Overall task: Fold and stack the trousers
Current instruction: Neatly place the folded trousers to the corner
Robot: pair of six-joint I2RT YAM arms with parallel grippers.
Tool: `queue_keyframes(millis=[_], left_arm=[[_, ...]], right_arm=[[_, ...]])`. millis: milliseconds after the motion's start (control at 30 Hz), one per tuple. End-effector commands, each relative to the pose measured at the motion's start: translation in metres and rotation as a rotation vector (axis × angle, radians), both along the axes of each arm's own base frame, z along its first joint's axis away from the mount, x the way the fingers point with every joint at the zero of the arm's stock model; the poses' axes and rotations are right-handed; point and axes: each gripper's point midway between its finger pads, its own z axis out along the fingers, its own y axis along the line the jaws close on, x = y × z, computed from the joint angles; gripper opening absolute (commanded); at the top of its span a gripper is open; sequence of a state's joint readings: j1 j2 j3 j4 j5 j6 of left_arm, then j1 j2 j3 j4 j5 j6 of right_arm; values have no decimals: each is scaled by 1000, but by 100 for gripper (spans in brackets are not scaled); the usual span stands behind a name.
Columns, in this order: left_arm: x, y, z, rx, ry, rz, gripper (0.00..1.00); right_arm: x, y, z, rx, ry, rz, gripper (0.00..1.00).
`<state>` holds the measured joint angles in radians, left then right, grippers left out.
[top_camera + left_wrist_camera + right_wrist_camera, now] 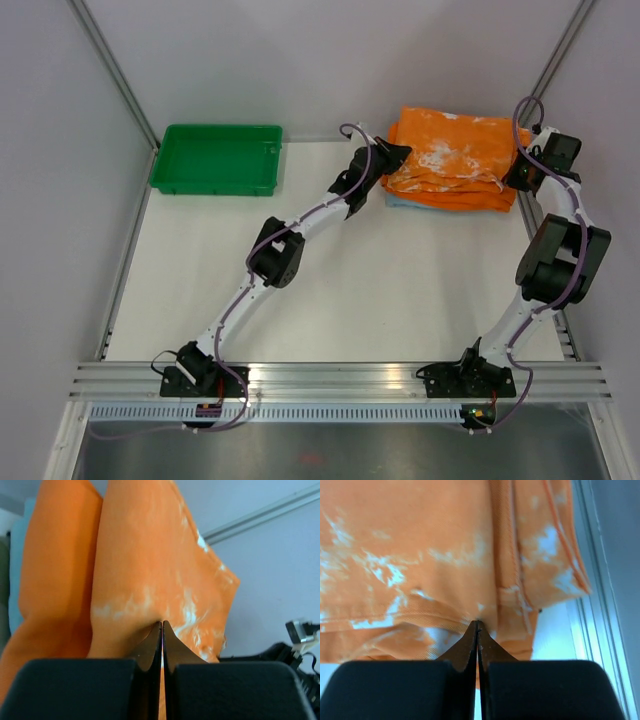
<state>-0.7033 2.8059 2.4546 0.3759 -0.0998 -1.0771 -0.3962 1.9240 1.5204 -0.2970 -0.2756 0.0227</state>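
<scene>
The folded trousers (pixel 450 150), orange with white splashes, lie on top of a pile at the far right of the table. My left gripper (pixel 393 155) is at their left edge. In the left wrist view it (pixel 162 624) is shut, its tips pinching a fold of the trousers (pixel 150 570). My right gripper (pixel 515 172) is at the pile's right edge. In the right wrist view it (pixel 477 623) is shut too, with the trousers (pixel 420 555) puckered at its tips.
Under the trousers lie a plain orange folded cloth (pixel 55 555) and a light blue folded cloth (pixel 398 201). A green tray (pixel 216 158) stands at the far left. A metal rail (pixel 590 615) runs along the table's right edge, close to the pile.
</scene>
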Motion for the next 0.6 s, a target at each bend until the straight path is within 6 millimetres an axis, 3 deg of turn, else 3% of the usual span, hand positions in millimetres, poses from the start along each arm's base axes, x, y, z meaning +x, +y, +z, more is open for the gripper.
queue_keyframes(millis=[0,33,100,133,200,233,267,300,333,367,400,433,467,500,533,567], left_arm=[[25,25,-1,-14,2,43,2],[22,23,9,-12,-27,15,2],[11,17,32,19,-113,-60,2],[4,17,68,37,-197,-82,2],[-10,17,100,72,-283,-130,2],[-20,24,146,100,-381,-128,3],[-28,26,154,135,-401,-153,4],[-32,32,169,158,-428,-159,10],[-48,40,207,174,-499,-193,14],[-50,50,211,210,-484,-218,21],[-55,58,221,228,-486,-239,40],[-72,73,247,250,-510,-258,49],[-76,87,244,305,-468,-263,58],[-83,100,249,383,-497,-252,77],[-100,125,270,429,-503,-201,86],[-108,141,272,486,-486,-167,93]], right_arm=[[-31,-13,-20,-35,89,13,0],[-31,-9,-19,-21,91,34,0],[-20,3,12,32,28,85,0],[-11,9,45,42,-42,98,0],[-7,29,92,49,-124,159,5],[-6,35,113,35,-152,171,12],[-1,40,153,-3,-221,187,24],[-5,56,168,-4,-226,215,31],[-10,64,208,-40,-296,229,53],[-16,73,223,-43,-317,233,65],[-28,88,250,-62,-372,250,77],[-36,96,259,-36,-388,246,95],[-42,105,271,-17,-426,260,98],[-62,118,299,-10,-499,289,98],[-69,121,294,20,-499,274,98],[-77,125,307,27,-547,268,98]])
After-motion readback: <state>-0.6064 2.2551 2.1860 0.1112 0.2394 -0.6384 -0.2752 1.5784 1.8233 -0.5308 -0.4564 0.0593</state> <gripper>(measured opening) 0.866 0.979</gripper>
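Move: The folded trousers' middle lies about 11 cm to the right of the left hand, level with it in reach and some 3 cm lower. From the right hand it is about 8 cm ahead and 13 cm to the left, at roughly its height. Directly beneath is the orange pile, its middle about 5 cm ahead, 14 cm left and 5 cm below the right hand, or 3 cm back, 10 cm right and 8 cm below the left. Both shut grippers come free of the folded trousers, the left from their left side, the right from the front edge near the right corner after a last 1 cm drag back. The right then rises some 26 cm while swinging left, tipping its fingers up about 25 degrees; the left eases leftward, then lifts about 18 cm, left and back, turning clockwise. Both open wide on the way up. ##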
